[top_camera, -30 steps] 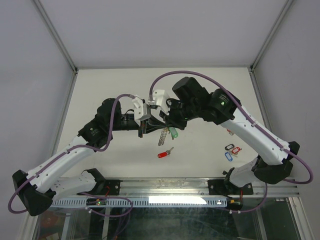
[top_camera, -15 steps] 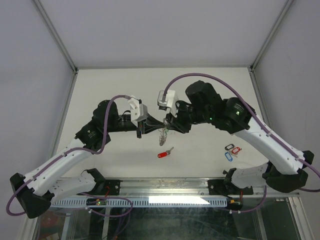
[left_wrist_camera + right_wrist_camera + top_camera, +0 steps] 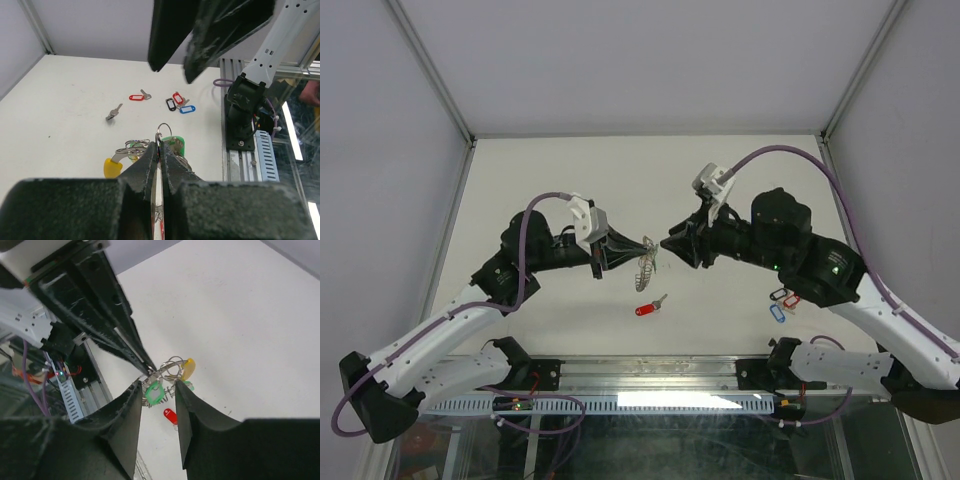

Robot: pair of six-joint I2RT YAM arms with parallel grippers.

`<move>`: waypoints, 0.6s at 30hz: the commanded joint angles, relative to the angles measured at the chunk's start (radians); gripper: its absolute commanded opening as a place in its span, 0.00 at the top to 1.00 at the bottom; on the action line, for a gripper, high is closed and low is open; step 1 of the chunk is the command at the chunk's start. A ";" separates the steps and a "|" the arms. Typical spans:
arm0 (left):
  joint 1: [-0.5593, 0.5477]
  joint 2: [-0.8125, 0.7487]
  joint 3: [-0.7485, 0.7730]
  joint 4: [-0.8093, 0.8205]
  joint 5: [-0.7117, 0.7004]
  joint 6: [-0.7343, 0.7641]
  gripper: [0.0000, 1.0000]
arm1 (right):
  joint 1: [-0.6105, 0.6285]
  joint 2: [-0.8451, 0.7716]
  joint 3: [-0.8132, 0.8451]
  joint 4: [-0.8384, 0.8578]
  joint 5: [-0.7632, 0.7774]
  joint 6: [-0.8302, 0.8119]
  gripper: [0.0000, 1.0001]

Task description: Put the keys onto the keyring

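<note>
My left gripper (image 3: 642, 246) is shut on the keyring (image 3: 645, 268), a silvery wire loop that hangs below its tips above the table. In the left wrist view the jaws (image 3: 160, 146) pinch the wire, with a green-tagged key (image 3: 176, 145) and a yellow-tagged key (image 3: 112, 167) hanging from it. My right gripper (image 3: 667, 243) stands open just right of the ring, touching nothing. Between its fingers (image 3: 156, 385) I look down on the green tag (image 3: 154, 393), the yellow tag (image 3: 189, 367) and the keyring (image 3: 169, 371). A red-tagged key (image 3: 648, 307) lies on the table below.
More keys lie at the table's right: black, red and blue tags (image 3: 783, 301), shown in the left wrist view as black (image 3: 171, 104), red (image 3: 178, 97) and blue (image 3: 187, 109). A bare key (image 3: 114, 112) lies near them. The aluminium rail (image 3: 650, 375) runs along the near edge.
My right gripper has opened and drawn back to the right, away from the keyring. The left gripper keeps the ring and has shifted slightly; the green tag now hangs free.
</note>
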State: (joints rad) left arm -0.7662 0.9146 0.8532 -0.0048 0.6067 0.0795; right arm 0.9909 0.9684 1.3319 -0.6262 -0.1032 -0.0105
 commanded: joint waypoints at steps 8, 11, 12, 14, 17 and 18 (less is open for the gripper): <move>-0.002 -0.063 -0.075 0.217 -0.182 -0.147 1.00 | -0.362 -0.005 -0.220 0.475 -0.404 0.611 0.64; 0.004 -0.052 -0.084 0.257 -0.195 -0.166 1.00 | -0.362 -0.016 -0.273 0.556 -0.435 0.665 0.63; 0.008 -0.047 -0.086 0.272 -0.194 -0.173 1.00 | -0.362 -0.018 -0.281 0.562 -0.438 0.672 0.63; 0.016 -0.037 -0.088 0.301 -0.184 -0.185 1.00 | -0.357 -0.032 -0.307 0.575 -0.414 0.682 0.63; 0.031 -0.027 -0.090 0.343 -0.166 -0.209 1.00 | -0.347 -0.044 -0.348 0.617 -0.380 0.714 0.63; 0.034 -0.025 -0.090 0.350 -0.163 -0.214 1.00 | -0.337 -0.043 -0.360 0.636 -0.373 0.724 0.63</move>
State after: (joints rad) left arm -0.7506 0.8867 0.7616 0.2031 0.4446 -0.0822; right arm 0.6338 0.9638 0.9985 -0.1505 -0.4702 0.6315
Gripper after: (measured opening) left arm 0.007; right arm 0.369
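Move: From the right hand, open and empty, the metal ring of the keyring lies about 4 cm to its left, 1 cm ahead and 4 cm lower, pinched in the left fingertips about 1 cm right of the left hand point. The green tag hangs some 3 cm below the ring. On the table, the red-tagged key lies roughly 35 cm below the right hand, about 5 cm back and 4 cm left. Swinging forward about 6 cm and sinking some 3 cm to the ring's height, the right hand then eases back about 1 cm and slightly left to end closer to the ring, rolling nearly 40 degrees clockwise about its fingers' line, seen from behind the hand, fingers still part open. The left hand keeps its pinch and carries the ring forward, swivelling counter-clockwise. ##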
